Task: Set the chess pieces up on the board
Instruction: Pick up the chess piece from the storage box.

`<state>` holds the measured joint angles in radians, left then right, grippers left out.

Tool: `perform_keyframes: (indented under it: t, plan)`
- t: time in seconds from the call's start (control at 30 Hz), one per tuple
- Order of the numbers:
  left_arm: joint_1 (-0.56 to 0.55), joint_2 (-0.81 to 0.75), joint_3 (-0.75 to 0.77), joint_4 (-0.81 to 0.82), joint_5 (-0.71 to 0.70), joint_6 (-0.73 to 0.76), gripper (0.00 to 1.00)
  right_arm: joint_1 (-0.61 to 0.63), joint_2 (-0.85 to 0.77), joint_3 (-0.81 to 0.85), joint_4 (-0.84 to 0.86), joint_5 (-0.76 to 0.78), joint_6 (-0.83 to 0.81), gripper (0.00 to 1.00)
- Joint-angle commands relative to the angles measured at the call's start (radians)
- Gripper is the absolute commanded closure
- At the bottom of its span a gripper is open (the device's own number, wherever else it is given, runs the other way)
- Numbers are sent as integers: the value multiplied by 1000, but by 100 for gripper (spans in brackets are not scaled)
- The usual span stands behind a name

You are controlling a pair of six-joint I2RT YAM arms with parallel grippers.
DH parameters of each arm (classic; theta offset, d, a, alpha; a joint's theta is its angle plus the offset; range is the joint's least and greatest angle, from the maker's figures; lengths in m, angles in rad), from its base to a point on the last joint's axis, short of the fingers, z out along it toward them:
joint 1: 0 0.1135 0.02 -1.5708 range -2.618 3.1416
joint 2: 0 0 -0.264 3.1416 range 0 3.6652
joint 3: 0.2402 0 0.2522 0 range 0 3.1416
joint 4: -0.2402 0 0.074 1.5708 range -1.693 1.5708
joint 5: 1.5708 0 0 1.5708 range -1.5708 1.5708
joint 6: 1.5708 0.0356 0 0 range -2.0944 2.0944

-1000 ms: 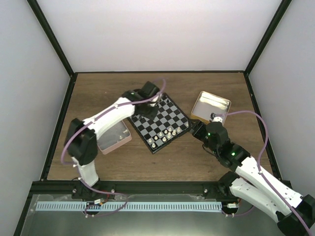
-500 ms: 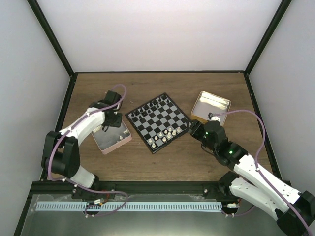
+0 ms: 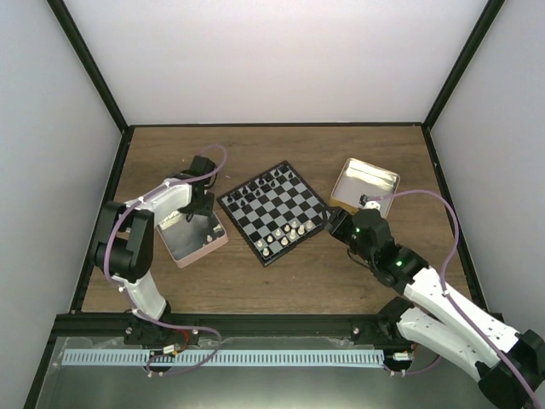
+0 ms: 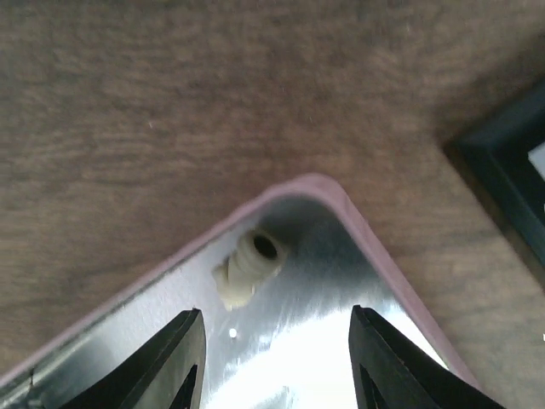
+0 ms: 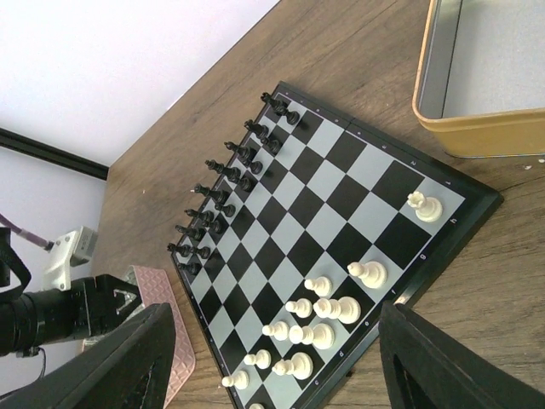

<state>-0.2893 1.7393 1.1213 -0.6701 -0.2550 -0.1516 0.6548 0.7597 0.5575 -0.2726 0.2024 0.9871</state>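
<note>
The board [image 3: 274, 211] lies mid-table with several cream chess pieces [image 3: 285, 232] standing along its near edge. In the right wrist view these chess pieces [image 5: 332, 307] stand on the board [image 5: 341, 196] in two loose rows. One more cream chess piece [image 4: 249, 267] lies on its side in a corner of the pink tin [image 4: 358, 221]. My left gripper [image 4: 274, 315] hangs open just short of it, nothing between its fingers. My right gripper [image 3: 336, 223] is at the board's right corner, wide open [image 5: 277, 307] and empty.
Black pieces [image 3: 264, 183] fill the board's far edge, also seen in the right wrist view [image 5: 226, 200]. The pink tin [image 3: 213, 243] sits left of the board. A gold tin [image 3: 341, 198] sits right of it, its wall [image 5: 477, 128] close to my right gripper.
My left arm has swung from the board's far corner leftwards to the pink tin. The right arm has not moved.
</note>
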Motion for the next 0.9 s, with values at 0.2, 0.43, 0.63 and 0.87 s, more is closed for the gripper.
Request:
perform_keyframes:
  t: [0.2,0.43,0.63,0.87]
  plan:
    - [10,141,69,60,-141,8,71,-1,7,7,21,14,-7,33]
    - [10,150,53,83,-83,-2,72,-1,8,1,22,12,-1,33]
    - [10,123,24,88,-6,-16,87,-2,10,6,21,13,-6,33]
    - [10,41,6,62,0,-57,96,-1,14,4,24,6,-4,33]
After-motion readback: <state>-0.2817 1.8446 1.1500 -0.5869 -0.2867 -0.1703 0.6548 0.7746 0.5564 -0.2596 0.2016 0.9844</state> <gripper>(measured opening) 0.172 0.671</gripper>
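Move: The chess piece lies on its side in the pink storage box, just inside the far corner, about 3 cm ahead of the left hand, level with it sideways and some 3 cm lower. The box's far corner is roughly 6 cm ahead and 2 cm to the right, its rim about 2 cm lower; the chessboard's middle is some 23 cm right, 2 cm ahead and 4 cm below. From the right hand the piece is about 38 cm left, 12 cm ahead and 17 cm below. The left hand, fingers pointing steeply down, slides about 2 cm forward towards the box's far corner with its fingers already partly open, then sinks some 2.5 cm to the chess piece while the fingers start closing. It stays low at the piece, shifting slightly left and back again as the fingers narrow further in a second step and pinch the piece near its hollow base, with only the first hint of drawing back at the end. ##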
